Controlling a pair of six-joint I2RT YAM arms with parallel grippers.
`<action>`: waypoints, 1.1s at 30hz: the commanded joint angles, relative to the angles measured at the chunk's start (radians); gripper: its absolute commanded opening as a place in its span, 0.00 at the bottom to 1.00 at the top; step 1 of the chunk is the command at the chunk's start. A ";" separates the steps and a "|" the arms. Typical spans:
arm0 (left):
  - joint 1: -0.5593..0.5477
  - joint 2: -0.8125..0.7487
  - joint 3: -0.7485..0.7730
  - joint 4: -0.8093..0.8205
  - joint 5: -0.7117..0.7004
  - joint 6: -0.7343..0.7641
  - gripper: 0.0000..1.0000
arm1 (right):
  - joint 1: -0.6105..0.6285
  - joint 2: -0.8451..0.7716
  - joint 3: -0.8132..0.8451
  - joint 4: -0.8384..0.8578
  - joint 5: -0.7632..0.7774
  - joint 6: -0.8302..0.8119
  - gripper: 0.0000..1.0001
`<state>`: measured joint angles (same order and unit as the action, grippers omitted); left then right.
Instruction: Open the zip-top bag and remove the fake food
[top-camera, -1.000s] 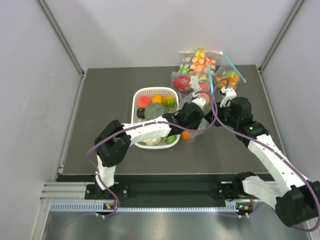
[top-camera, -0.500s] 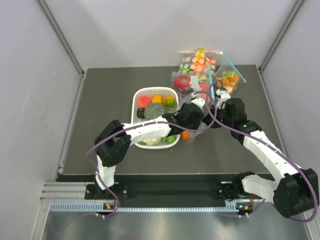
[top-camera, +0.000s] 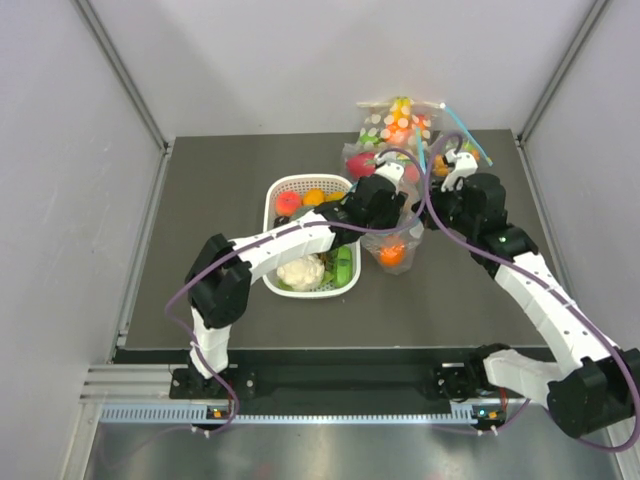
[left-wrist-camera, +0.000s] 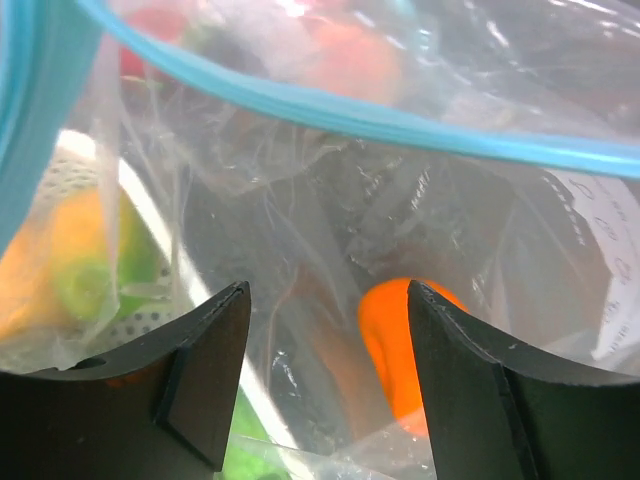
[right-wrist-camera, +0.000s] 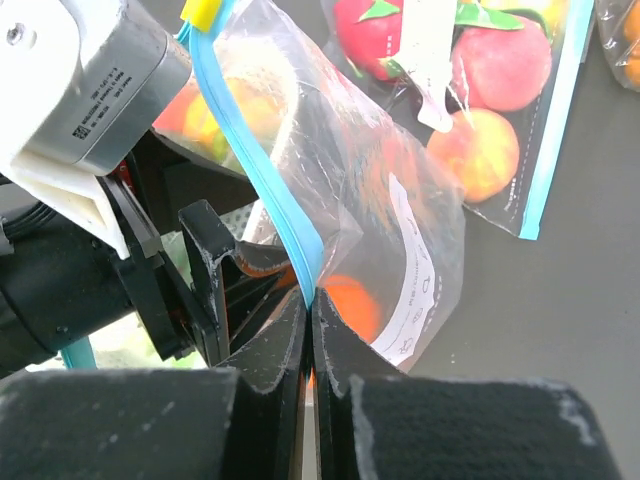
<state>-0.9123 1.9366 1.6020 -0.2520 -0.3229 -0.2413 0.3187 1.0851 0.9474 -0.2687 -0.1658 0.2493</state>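
The zip-top bag (right-wrist-camera: 400, 200), clear with a light-blue zip strip (right-wrist-camera: 270, 180), hangs between the two arms, right of the basket. My right gripper (right-wrist-camera: 310, 305) is shut on that strip. One round orange fruit (top-camera: 392, 255) sits in the bottom of the bag and also shows as the orange fruit (left-wrist-camera: 395, 340) through the plastic. My left gripper (left-wrist-camera: 328, 295) is open at the bag's mouth, with nothing between its fingers. The zip strip (left-wrist-camera: 350, 110) runs above it. A white cauliflower piece (top-camera: 300, 270) and a long green vegetable (top-camera: 344, 265) lie in the basket.
The white basket (top-camera: 272, 200) stands left of the bag and holds more toy fruit. At the back lie a bag with a pink dragon fruit (top-camera: 368, 165) and peaches, and a bag of small orange pieces (top-camera: 458, 158). Walls stand close on both sides.
My right gripper closed on the zip strip and lifted the bag, so the orange fruit now hangs lower. The left arm shifted toward the back, uncovering the cauliflower in the basket.
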 joint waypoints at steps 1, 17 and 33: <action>-0.003 0.007 0.024 0.019 0.068 -0.015 0.69 | 0.006 -0.027 0.008 0.022 0.011 -0.015 0.00; -0.045 0.064 -0.060 0.036 0.281 -0.144 0.70 | 0.006 -0.090 -0.164 0.065 0.023 0.005 0.00; -0.069 0.191 0.058 -0.027 0.165 -0.132 0.73 | 0.005 -0.111 -0.194 0.074 0.026 0.013 0.00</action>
<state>-0.9749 2.0983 1.6176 -0.2714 -0.0994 -0.3801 0.3073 1.0134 0.7483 -0.2466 -0.0673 0.2466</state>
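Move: Roughly 12 cm below the open left fingers, some 2 cm ahead and 2 cm to their right, the orange food piece lies in the bag. The green pepper in the basket is about 9 cm left of that hand, level ahead; the basket's middle is 16 cm left and 5 cm ahead, and the bag of peaches about 18 cm ahead and 2 cm right. From the right hand the orange piece is about 20 cm down, 1 cm ahead and 3 cm left. Sinking about 8 cm while drawing back 6 cm and right 5 cm, the left hand goes down into the bag's mouth towards the orange piece, its wrist tipping some 15 degrees further down and turning about 10 degrees clockwise, fingers staying open. The right hand keeps its pinch on the blue zip strip and lowers it 6 cm, easing back and to the right. ##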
